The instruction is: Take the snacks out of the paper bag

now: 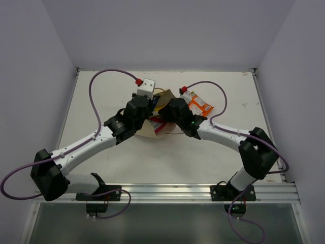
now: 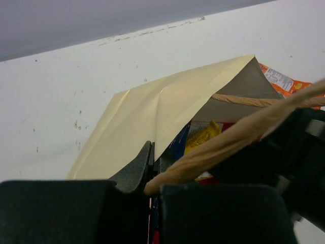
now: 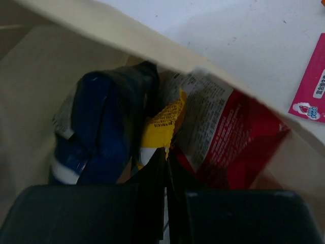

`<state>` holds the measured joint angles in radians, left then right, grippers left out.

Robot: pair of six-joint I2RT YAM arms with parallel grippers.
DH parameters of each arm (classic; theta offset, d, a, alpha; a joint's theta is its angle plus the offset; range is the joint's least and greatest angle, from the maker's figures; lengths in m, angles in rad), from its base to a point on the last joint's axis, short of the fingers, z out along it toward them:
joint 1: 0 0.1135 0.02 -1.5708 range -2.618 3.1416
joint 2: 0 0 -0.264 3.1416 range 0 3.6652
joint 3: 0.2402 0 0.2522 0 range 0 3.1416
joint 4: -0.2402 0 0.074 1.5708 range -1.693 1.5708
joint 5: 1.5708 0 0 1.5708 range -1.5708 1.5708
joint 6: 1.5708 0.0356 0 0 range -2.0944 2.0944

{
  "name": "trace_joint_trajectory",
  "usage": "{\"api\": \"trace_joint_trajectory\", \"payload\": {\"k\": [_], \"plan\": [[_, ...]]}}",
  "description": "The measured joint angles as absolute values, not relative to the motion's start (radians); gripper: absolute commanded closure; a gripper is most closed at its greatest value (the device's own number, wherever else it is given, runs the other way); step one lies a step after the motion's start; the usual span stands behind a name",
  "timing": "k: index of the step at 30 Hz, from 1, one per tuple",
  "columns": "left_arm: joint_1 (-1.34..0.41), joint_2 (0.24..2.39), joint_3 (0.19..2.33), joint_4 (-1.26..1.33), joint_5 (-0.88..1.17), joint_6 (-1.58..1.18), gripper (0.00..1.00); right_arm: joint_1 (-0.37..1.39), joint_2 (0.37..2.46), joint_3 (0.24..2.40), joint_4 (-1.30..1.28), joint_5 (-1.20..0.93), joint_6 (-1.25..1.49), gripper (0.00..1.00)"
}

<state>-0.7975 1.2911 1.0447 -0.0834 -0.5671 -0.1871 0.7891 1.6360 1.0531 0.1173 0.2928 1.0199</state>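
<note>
The paper bag point(image 1: 147, 128) lies mid-table between both arms, its mouth open. My left gripper point(image 2: 152, 155) is shut on the bag's tan rim point(image 2: 147, 117), and a twisted handle point(image 2: 238, 134) crosses in front of it. My right gripper point(image 3: 166, 155) is inside the bag, its jaws shut on the lower edge of the yellow bar wrapper point(image 3: 163, 119). A blue-and-white bag point(image 3: 96, 127) lies left of it and the large red bag point(image 3: 238, 145) lies right. The orange packet point(image 1: 199, 105) lies on the table beside the bag. The magenta packet point(image 3: 311, 86) lies outside the bag too.
White walls close the table point(image 1: 101, 101) at the back and sides. A metal rail point(image 1: 172, 192) with both arm bases runs along the near edge. Purple cables point(image 1: 94, 86) loop over the table from each wrist.
</note>
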Motion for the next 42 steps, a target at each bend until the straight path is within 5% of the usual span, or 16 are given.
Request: {"api": "trace_joint_trajectory", "payload": {"k": [12, 23, 32, 42], "plan": [[-0.791, 1.335, 1.070, -0.082, -0.640, -0.121, 1.00, 0.737, 1.052, 1.017, -0.021, 0.144, 0.732, 1.00], [-0.735, 1.327, 1.030, -0.030, -0.638, -0.012, 1.00, 0.415, 0.828, 0.950, -0.157, 0.102, 0.665, 1.00], [-0.691, 1.289, 0.998, -0.005, -0.601, 0.115, 1.00, 0.444, 1.095, 0.637, -0.064, -0.167, 0.704, 1.00], [-0.598, 1.194, 0.949, 0.019, -0.539, 0.240, 1.00, 0.555, 1.451, 0.651, 0.227, -0.405, 0.802, 0.95]]}}
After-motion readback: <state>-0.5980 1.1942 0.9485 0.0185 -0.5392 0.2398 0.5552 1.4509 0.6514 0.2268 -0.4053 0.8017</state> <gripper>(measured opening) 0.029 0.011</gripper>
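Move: Down in the paper bag's mouth, the right hand already pinches the yellow pack; the clear table it is bound for lies about 11 cm back, 3 cm to the right and 14 cm below. The bag's middle is some 5 cm to this hand's left, level and 5 cm lower. On the table, the pink packet lies 8 cm right, level with the hand, and the orange packet 17 cm right, 4 cm ahead. From the left hand, that clear patch is roughly 15 cm back, 6 cm right, 23 cm down. Pulling the yellow pack up out of the bag, the right hand climbs some 22 cm, backing off and swinging right with the fingertips tipping up, then dives about 28 cm and returns left and back towards the clear table, tipping down and turning counter-clockwise, fingers still shut. The left hand keeps its pinch on the bag's rim and carries it about 9 cm left and slightly forward, rolling some 20 degrees, left side rising. ##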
